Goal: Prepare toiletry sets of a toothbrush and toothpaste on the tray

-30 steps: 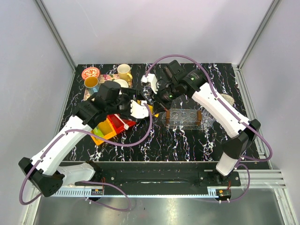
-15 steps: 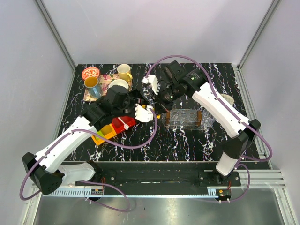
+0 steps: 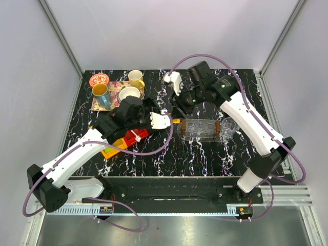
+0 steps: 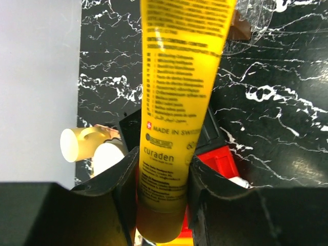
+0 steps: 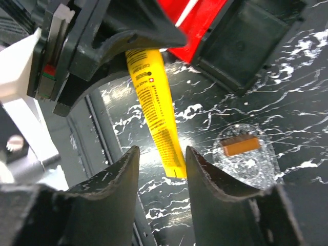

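Observation:
The toothpaste is a yellow tube (image 4: 179, 102) (image 5: 154, 102) (image 3: 176, 122), held in the air above the black table. My left gripper (image 4: 164, 174) (image 3: 170, 121) is shut on its cap end, with the flat end pointing away. My right gripper (image 5: 161, 154) (image 3: 180, 101) stands open, its fingers either side of the flat end and not pressing it. A slim white stick, the toothbrush (image 5: 188, 14), lies in the red bin (image 3: 134, 136) under the left wrist. The tray is in view.
A clear rack with brown ends (image 3: 200, 128) stands just right of the tube, with a clear glass (image 3: 227, 127) beside it. A floral tray with cups (image 3: 110, 92) and a pink bowl (image 3: 99, 79) sit at the back left. Yellow and black bins (image 3: 115, 146) adjoin the red one.
My left gripper has moved right and closed on the tube. My right gripper, shut on the tube before, has opened and drawn back toward the far right.

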Tool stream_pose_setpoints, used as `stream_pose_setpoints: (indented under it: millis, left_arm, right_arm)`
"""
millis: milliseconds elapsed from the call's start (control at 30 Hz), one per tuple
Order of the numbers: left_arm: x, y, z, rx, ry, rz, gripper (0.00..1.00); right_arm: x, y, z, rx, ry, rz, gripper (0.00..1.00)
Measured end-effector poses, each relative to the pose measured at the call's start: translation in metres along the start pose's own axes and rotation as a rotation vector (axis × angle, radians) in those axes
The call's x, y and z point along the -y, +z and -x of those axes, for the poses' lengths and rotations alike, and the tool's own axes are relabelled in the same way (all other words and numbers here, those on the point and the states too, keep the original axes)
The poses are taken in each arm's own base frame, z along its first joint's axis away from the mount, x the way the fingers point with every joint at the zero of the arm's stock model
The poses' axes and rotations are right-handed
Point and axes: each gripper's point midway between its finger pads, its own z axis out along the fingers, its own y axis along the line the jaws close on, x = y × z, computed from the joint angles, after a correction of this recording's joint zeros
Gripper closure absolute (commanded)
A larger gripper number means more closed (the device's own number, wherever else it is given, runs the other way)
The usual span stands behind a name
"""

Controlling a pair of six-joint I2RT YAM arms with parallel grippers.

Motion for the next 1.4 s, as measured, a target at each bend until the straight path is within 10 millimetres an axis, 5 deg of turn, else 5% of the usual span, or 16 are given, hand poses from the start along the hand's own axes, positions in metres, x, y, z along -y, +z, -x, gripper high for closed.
stream_pose_setpoints:
  millis: [300, 733, 1200, 1400]
  left_arm:
    - [0.002, 0.012, 0.009, 0.077, -0.223, 0.054, 1.00]
    - [-0.026, 0.011, 0.045, 0.270, -0.538, 0.157, 1.00]
    - [-0.023, 0.010, 0.060, 0.337, -0.604, 0.116, 1.00]
    - [-0.022, 0.010, 0.062, 0.345, -0.606, 0.104, 1.00]
  right_arm:
    - [0.040, -0.046, 0.009, 0.136, 0.076, -0.141, 0.45]
    - [0.052, -0.074, 0.015, 0.254, 0.160, -0.186, 0.35]
    - [0.039, -0.060, 0.035, 0.296, 0.228, 0.002, 0.30]
    - [0.041, -0.045, 0.038, 0.287, 0.274, 0.075, 0.38]
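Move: The yellow toothpaste is already held near its cap in the left fingers, its middle roughly 5 cm to that hand's right and about level with it. From the open right hand, that middle lies some 6 cm left and 1 cm back, with the flat tail near the fingertips. From the left hand, the black box is about 4 cm ahead and 23 cm below; the clear tray with the rack is about 3 cm back, 22 cm right and 23 cm below. The toothpaste stays pinched in the left fingers while that hand, after a short dip, carries it about 5 cm right and 4 cm up, rolling some 35 degrees so the tail swings upward. The right hand backs off right, forward and up, opening wider, then turns back left about 4 cm with its fingers tipping towards level, bringing them around the tail without closing. ##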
